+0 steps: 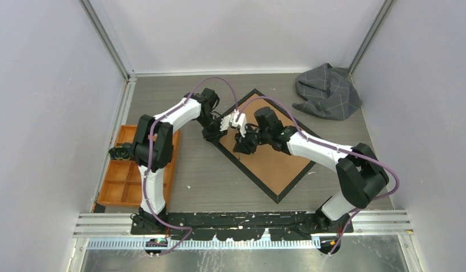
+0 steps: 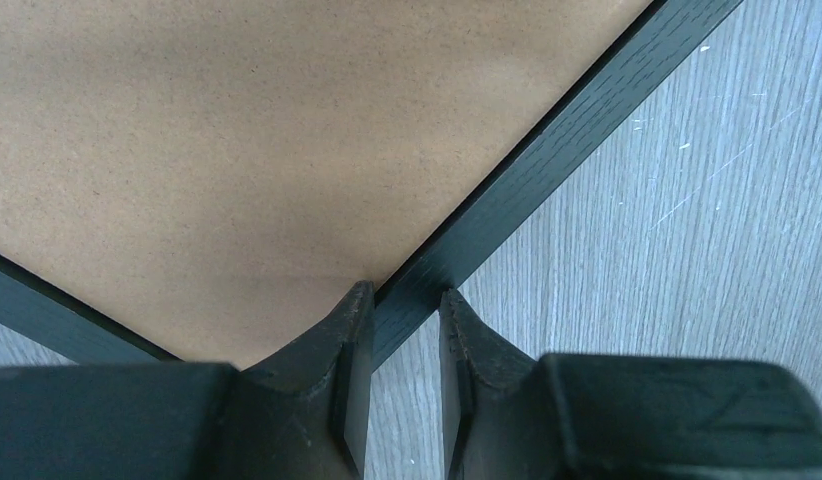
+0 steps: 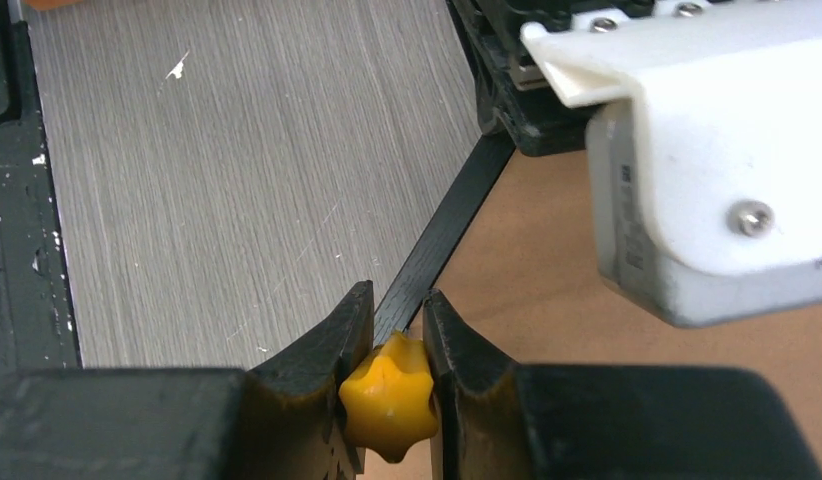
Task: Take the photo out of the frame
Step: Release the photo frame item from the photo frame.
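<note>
The frame [image 1: 274,164] lies face down on the table, turned like a diamond, its brown back board up inside the thin black border. The photo is hidden under that board. My left gripper [image 1: 211,135] is at the frame's left edge. In the left wrist view its jaws [image 2: 407,292] pinch the black border [image 2: 547,160] from both sides. My right gripper [image 1: 241,146] hovers just beside it over the same edge. It [image 3: 398,298] is shut on the yellow fluted handle of a screwdriver-like tool, right above the border [image 3: 442,235].
An orange compartment tray [image 1: 134,170] sits at the left edge with a dark object [image 1: 122,152] in it. A crumpled grey cloth [image 1: 327,90] lies at the back right. The left arm's white camera housing [image 3: 707,150] hangs close above my right gripper.
</note>
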Available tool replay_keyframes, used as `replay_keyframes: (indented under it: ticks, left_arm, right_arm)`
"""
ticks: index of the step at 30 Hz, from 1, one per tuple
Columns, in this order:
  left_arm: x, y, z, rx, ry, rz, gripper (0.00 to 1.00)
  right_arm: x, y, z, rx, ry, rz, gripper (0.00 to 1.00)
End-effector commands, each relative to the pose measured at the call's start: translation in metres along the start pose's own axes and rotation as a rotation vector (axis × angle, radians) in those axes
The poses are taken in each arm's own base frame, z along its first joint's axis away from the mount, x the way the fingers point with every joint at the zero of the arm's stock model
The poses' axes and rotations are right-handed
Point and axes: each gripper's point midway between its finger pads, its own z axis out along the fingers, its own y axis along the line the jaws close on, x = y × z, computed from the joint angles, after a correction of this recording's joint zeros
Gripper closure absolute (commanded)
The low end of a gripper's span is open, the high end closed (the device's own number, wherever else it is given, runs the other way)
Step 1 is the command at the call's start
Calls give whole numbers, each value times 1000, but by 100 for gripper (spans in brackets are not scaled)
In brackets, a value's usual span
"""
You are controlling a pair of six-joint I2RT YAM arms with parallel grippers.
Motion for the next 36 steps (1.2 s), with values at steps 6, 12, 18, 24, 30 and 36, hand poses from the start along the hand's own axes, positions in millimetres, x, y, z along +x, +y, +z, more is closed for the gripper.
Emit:
replay_keyframes:
  ticks: [6, 12, 18, 24, 30, 36]
  left_arm:
    - [28, 2, 20, -35, 39, -57, 70]
    - [2, 8, -27, -146, -37, -18, 59]
    - [-8, 18, -74, -250, -97, 22, 53]
    - [13, 23, -72, -212, -35, 120, 51]
    - [22, 27, -53, -194, -27, 292, 51]
    - [24, 36, -41, -148, -24, 297, 51]
  right_arm:
    - [-10, 12, -52, -150, -35, 379, 99]
    - [-29, -34, -74, -73, -149, 499, 99]
    - [-55, -86, -61, -23, -210, 623, 99]
    - [-78, -135, -27, 1, -293, 742, 99]
    - [-72, -151, 16, -25, -250, 823, 99]
    - [-58, -162, 39, -17, -179, 840, 99]
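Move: The black frame's left corner lies about 4 cm ahead and 5 cm left of the left hand, which still grips the near-left edge; another small tab, on the far-left edge, is some 10 cm ahead and 4 cm right of it. From the right hand, holding the screwdriver, the near-left edge's tab by that corner is roughly 7 cm ahead, 10 cm left and 8 cm down, the brown board's middle about 5 cm ahead, 9 cm right, 8 cm down. The frame's near-left edge comes free as the left fingers open; that hand rises about 5 cm, shifts left and forward beside the left corner, then sinks partway, fingers open. Still gripping the screwdriver, the right hand swings right and up, then some 16 cm forward, coming back left and down, rolling about 50 degrees; the tip nears the corner over the board. ##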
